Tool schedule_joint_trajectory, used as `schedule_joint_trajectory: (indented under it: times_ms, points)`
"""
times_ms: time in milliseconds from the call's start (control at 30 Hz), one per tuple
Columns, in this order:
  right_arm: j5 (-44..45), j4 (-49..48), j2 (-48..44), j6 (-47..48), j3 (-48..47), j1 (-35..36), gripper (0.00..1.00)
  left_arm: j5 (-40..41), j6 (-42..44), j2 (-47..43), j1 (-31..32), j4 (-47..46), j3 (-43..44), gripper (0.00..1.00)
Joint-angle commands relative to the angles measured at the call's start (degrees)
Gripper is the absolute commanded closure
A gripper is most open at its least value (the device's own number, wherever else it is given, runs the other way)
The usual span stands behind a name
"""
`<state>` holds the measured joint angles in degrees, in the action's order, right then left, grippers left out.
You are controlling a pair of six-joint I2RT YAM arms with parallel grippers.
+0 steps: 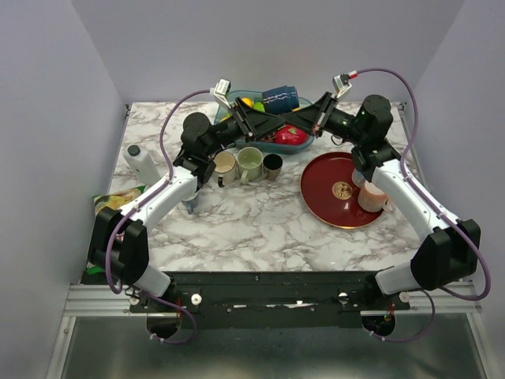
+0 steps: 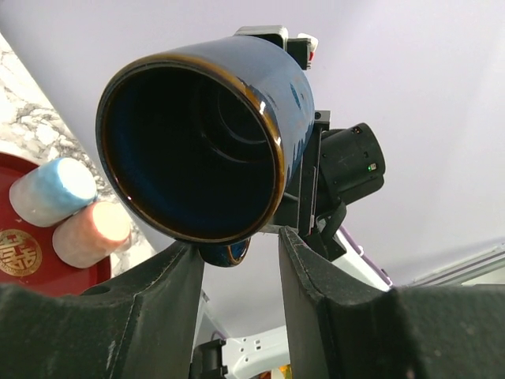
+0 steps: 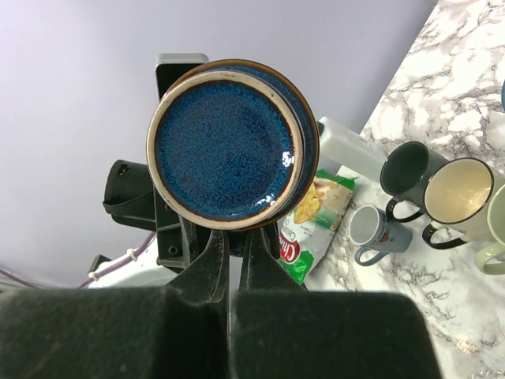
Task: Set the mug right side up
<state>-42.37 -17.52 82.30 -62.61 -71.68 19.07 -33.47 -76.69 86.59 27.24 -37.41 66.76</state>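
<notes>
The dark blue mug (image 1: 278,98) hangs in the air on its side over the back of the table, between my two arms. In the right wrist view I see its speckled base (image 3: 225,142). My right gripper (image 3: 235,237) is shut just under it, on the mug's handle. In the left wrist view the mug's mouth (image 2: 189,142) faces the camera. My left gripper (image 2: 241,260) stands open around the handle (image 2: 225,253), which lies against the left finger with a gap to the right one. From above, the left gripper (image 1: 264,118) and right gripper (image 1: 293,117) meet below the mug.
A teal bin (image 1: 237,99) of colourful items sits behind the grippers. Three upright mugs (image 1: 250,162) stand in a row left of centre. A red plate (image 1: 323,197) carries pastel cups (image 1: 371,196). A white bottle (image 1: 142,164) and a chips bag (image 1: 118,199) lie at the left.
</notes>
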Motion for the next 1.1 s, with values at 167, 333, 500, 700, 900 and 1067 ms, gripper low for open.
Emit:
schedule_joint_trajectory:
  times_ms: [167,333,500,700,900,1067]
  points:
    - [-1.93,-3.84,-2.06,-0.67,1.37,0.18,0.99,5.43,-1.98,-0.28,0.27,-7.24,-2.51,0.5]
    - [-2.19,-4.63,-2.06,-1.2,1.63,0.18,0.99,6.23,-2.06,-0.28,0.27,-7.68,-2.86,0.51]
    - [-2.37,-5.07,-2.15,-1.46,1.81,0.18,0.99,6.93,-1.63,-0.45,0.26,-7.24,-3.04,0.56]
    - [-3.42,-5.77,-2.06,-1.81,2.86,0.18,0.99,7.63,-1.45,-0.02,0.26,-7.15,-2.43,0.68]
    - [-3.77,-5.42,-2.32,-1.55,3.56,0.18,0.99,7.9,-0.57,0.25,0.27,-6.1,-1.55,1.0]
    - [-3.69,-4.98,-2.06,-1.29,3.48,0.18,0.99,7.9,0.31,0.25,0.27,-5.57,-1.46,1.0]
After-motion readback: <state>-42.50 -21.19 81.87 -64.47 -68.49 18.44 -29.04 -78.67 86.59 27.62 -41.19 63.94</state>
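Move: The blue mug, held on its side by the right fingers at the handle, has its middle about 5 cm ahead of the left hand and 1 cm above; from the right hand it is some 5 cm ahead, 1 cm left, 1 cm up. Some 35 cm below the right hand, the fruit basket lies about 15 cm ahead and 2 cm left, the green mug 1 cm ahead and 7 cm left, the dark cup 1 cm ahead. The left hand edges 1 cm forward and pinches the blue mug's handle; the right keeps its hold. ##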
